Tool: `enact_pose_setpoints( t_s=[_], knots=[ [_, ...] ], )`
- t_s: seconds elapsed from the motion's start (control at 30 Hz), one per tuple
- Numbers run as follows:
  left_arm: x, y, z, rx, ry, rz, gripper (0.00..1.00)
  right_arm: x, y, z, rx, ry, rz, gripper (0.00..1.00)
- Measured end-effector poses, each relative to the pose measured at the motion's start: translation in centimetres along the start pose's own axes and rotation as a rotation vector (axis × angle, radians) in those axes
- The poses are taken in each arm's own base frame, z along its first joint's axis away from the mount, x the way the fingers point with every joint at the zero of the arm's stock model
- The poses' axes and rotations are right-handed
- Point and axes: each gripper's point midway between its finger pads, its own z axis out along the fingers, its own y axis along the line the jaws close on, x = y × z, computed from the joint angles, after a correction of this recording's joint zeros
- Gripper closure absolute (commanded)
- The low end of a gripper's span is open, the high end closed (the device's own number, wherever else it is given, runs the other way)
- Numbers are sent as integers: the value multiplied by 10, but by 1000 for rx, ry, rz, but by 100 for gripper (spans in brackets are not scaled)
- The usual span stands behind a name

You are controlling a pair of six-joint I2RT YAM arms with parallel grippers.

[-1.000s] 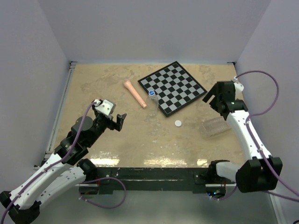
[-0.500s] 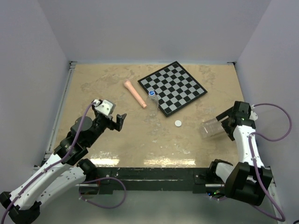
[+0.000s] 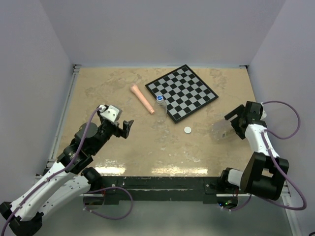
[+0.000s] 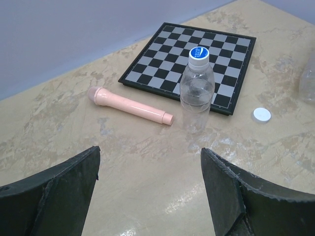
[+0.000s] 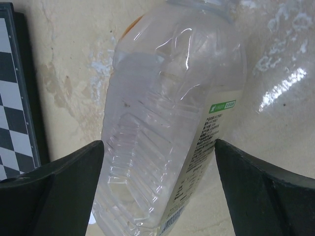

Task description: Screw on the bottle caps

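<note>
A small clear bottle stands upright beside the chessboard's near edge, with the blue cap on its neck. The white cap lies flat on the table. The large clear bottle lies on its side at the right. In the right wrist view its ribbed body and label fill the space between the fingers. My right gripper stands open astride it, a fingertip close to each side. My left gripper hangs open and empty over bare table at the left.
A black-and-white chessboard lies at the back centre, its edge near the large bottle. A pink tapered stick lies left of the small bottle. Walls close in the table on three sides.
My right arm has swung from beside the chessboard's right corner towards the near side and come down over the large bottle. The left arm and the other things have not moved.
</note>
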Motion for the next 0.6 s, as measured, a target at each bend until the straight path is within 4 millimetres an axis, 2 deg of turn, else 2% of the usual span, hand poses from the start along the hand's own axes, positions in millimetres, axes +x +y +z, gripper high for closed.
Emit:
enact_pose_setpoints(
  t_s=[0.1,0.4,0.6],
  knots=[
    [1,0,1,3,4,0,13,-8,5,7,-8,-12,-25,1],
    [3,-1,4,11,12,1,13,-31,18,26,-1,-53,-83,2],
    [6,-4,6,25,19,2,13,-45,25,33,73,-95,-175,1]
  ],
)
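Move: The uncapped bottle is already between the right hand's open fingers, neck away to the right, its middle roughly 2 cm left, 1 cm ahead and 2 cm below the hand point. From that hand the loose white cap lies about 24 cm left and level with it, 7 cm down; the chessboard's middle is 27 cm left and 19 cm ahead. The left hand, idle, has the uncapped bottle some 48 cm right, 9 cm ahead and well below. The uncapped bottle, still straddled by the right hand's wide-open fingers, is pushed along ahead of them: the hand travels about 5 cm forward and some 3 cm to the right at nearly constant height, away from the loose cap. Its left side dips roughly 10 degrees, mostly late on, and the fingers do not close. ##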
